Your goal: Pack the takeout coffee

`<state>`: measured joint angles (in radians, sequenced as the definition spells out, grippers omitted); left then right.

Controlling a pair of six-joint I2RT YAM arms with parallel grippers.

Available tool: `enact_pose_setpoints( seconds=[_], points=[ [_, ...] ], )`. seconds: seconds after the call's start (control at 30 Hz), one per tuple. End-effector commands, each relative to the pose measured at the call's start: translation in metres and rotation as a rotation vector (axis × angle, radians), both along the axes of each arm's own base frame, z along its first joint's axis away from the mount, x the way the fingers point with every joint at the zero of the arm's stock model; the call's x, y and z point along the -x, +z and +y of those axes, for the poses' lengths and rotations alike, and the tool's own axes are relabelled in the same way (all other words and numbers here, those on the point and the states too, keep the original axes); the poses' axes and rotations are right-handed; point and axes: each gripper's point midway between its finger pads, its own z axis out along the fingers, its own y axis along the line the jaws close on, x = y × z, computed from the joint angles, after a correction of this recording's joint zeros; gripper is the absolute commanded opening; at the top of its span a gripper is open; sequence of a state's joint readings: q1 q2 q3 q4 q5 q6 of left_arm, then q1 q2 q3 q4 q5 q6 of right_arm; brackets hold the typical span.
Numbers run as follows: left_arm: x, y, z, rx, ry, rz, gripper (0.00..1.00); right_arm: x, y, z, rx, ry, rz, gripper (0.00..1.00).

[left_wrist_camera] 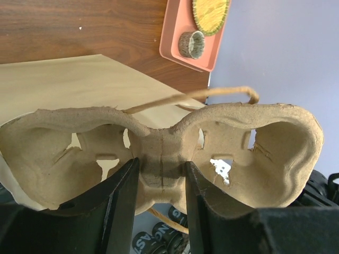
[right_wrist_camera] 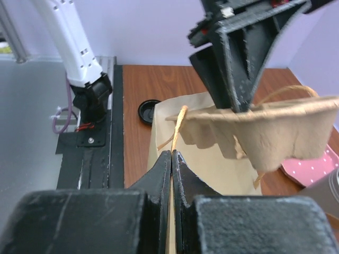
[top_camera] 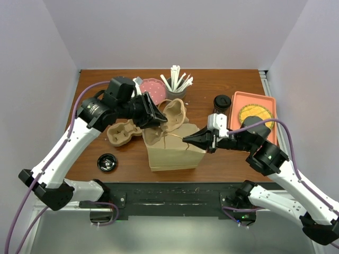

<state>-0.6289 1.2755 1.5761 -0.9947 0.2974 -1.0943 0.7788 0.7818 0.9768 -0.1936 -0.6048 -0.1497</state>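
Observation:
The takeout coffee (top_camera: 222,103), a black cup with a black lid, stands upright at the back right beside the orange tray (top_camera: 265,98). A brown paper bag (top_camera: 175,152) stands in the middle of the table. My right gripper (top_camera: 184,139) (right_wrist_camera: 173,153) is shut on the bag's twine handle (right_wrist_camera: 180,119). My left gripper (top_camera: 159,117) (left_wrist_camera: 161,169) is shut on the middle rib of a moulded cardboard cup carrier (top_camera: 174,112) (left_wrist_camera: 159,153) and holds it tilted just above the bag's mouth. The carrier's pockets look empty.
A second cardboard carrier (top_camera: 123,132) lies left of the bag. A loose black lid (top_camera: 107,162) sits near the front left. At the back are a cup of stirrers (top_camera: 176,84) and a pink dotted plate (top_camera: 153,85). The tray holds a yellow woven plate (top_camera: 255,114).

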Motion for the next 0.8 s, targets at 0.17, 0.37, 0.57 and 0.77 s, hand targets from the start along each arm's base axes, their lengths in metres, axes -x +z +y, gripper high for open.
enact_pose_setpoints(
  seconds=[0.17, 0.37, 0.57, 0.77],
  points=[
    [0.01, -0.009, 0.01, -0.119, -0.043, 0.011, 0.21, 0.008, -0.002, -0.003, 0.023, 0.054, -0.134, 0.0],
    [0.013, -0.012, 0.008, -0.175, -0.115, 0.028, 0.21, 0.003, -0.006, -0.005, 0.045, 0.035, -0.17, 0.0],
    [0.014, -0.021, 0.009, -0.212, -0.152, 0.041, 0.21, -0.004, 0.016, -0.006, 0.018, -0.029, -0.1, 0.27],
    [0.011, -0.026, 0.005, -0.231, -0.191, 0.05, 0.21, -0.02, 0.074, -0.023, -0.184, -0.247, 0.162, 0.44]
  ],
)
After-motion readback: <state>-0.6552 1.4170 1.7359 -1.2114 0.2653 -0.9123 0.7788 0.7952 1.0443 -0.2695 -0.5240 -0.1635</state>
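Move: The left hand holds a cup carrier by its waist over the open paper bag. The bag's mouth centres about 3 cm back, 4 cm right and 5 cm below that hand. The spare carrier lies on the table 8 cm ahead, 17 cm left and 29 cm below it; the straw cup is some 20 cm ahead, 4 cm right. From the right hand, still pinching a bag handle, the mouth is about 4 cm ahead, 4 cm left and 8 cm down. Down by only about 2.5 cm, the left hand lowers the held carrier towards the bag's mouth, rolling it some 15 degrees so the hand's left side rises, grip unchanged. The right hand first keeps its pinch on the handle, easing back and down about a centimetre, then opens not quite halfway, lets the handle go and lifts about 2 cm, edging forward. ##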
